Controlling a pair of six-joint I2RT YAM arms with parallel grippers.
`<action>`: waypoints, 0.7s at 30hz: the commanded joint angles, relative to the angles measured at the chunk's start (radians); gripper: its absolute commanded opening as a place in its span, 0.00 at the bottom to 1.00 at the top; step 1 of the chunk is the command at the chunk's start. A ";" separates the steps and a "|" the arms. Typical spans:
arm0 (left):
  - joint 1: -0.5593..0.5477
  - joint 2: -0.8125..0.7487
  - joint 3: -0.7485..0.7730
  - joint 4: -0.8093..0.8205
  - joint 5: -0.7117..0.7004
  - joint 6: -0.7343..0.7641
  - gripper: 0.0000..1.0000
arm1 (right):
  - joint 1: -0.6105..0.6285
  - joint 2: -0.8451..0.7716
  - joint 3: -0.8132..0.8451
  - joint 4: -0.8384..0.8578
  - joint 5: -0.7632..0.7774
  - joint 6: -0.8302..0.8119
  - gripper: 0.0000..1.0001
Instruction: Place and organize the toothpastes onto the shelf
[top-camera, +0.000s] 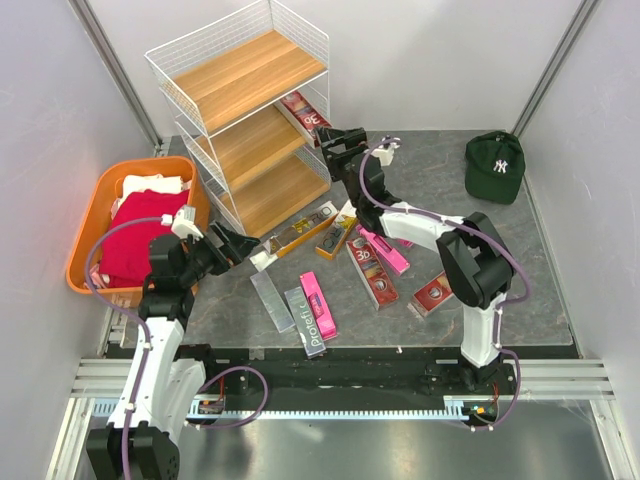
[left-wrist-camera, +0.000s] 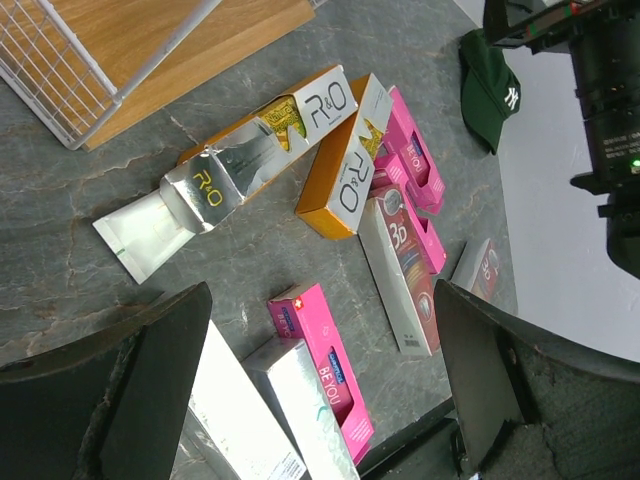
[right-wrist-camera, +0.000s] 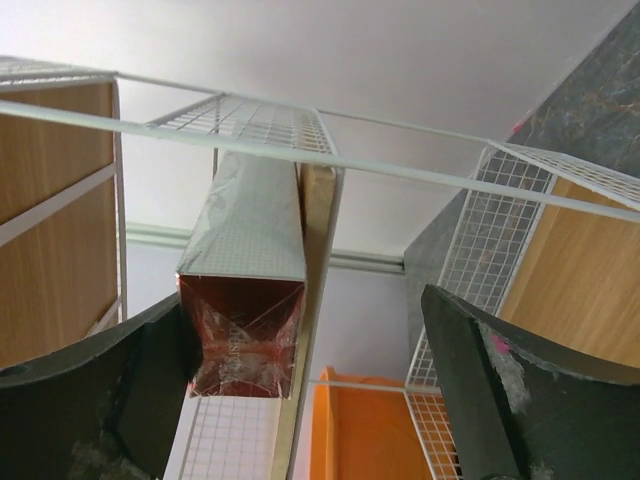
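The white wire shelf (top-camera: 240, 120) with three wooden boards stands at the back left. One dark red toothpaste box (top-camera: 305, 115) lies on the right end of its middle board. My right gripper (top-camera: 336, 142) hangs just off that box's near end, open. In the right wrist view the box end (right-wrist-camera: 240, 335) sits beside the left finger (right-wrist-camera: 100, 400), with a wide gap to the other finger. Several toothpastes lie loose on the table: gold ones (top-camera: 300, 230), pink (top-camera: 318, 303), dark red (top-camera: 372, 270), silver (top-camera: 272, 300). My left gripper (top-camera: 235, 245) hovers open between the basket and the white end of a gold toothpaste.
An orange basket (top-camera: 85, 225) with red and white cloths sits left of the shelf, beside my left arm. A dark green cap (top-camera: 495, 165) lies at the back right. Grey walls close in on both sides of the table.
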 joint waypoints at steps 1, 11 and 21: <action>-0.003 0.010 -0.011 0.042 0.020 0.037 0.99 | -0.024 -0.098 -0.042 0.018 -0.099 -0.091 0.98; -0.003 0.027 -0.011 0.055 0.037 0.034 0.99 | -0.041 -0.167 -0.077 0.032 -0.157 -0.129 0.97; -0.003 0.043 -0.010 0.061 0.036 0.034 0.99 | -0.043 -0.095 -0.053 0.067 -0.222 -0.059 0.38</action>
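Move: The toothpaste box I just put on the middle shelf has its middle about 7 cm ahead of my open right hand, 3 cm left and 3 cm above; its near end juts out beside my fingers. The middle board's centre lies some 16 cm left and 2 cm ahead, about level, with the top board roughly 20 cm above that. An R&O box lies about 18 cm back, straight below on the table. From my left hand the toothpaste box is some 30 cm ahead, 13 cm right and 12 cm up. I raise my wide-open right hand about 4 cm to the height of the box's jutting end, easing back some 2.5 cm and swinging slightly right, then part-way left again. As the rise ends I close the fingers and pinch that near end afresh, one finger above and one below, the fingers tipping up a little and turning just under 10 degrees counter-clockwise. ##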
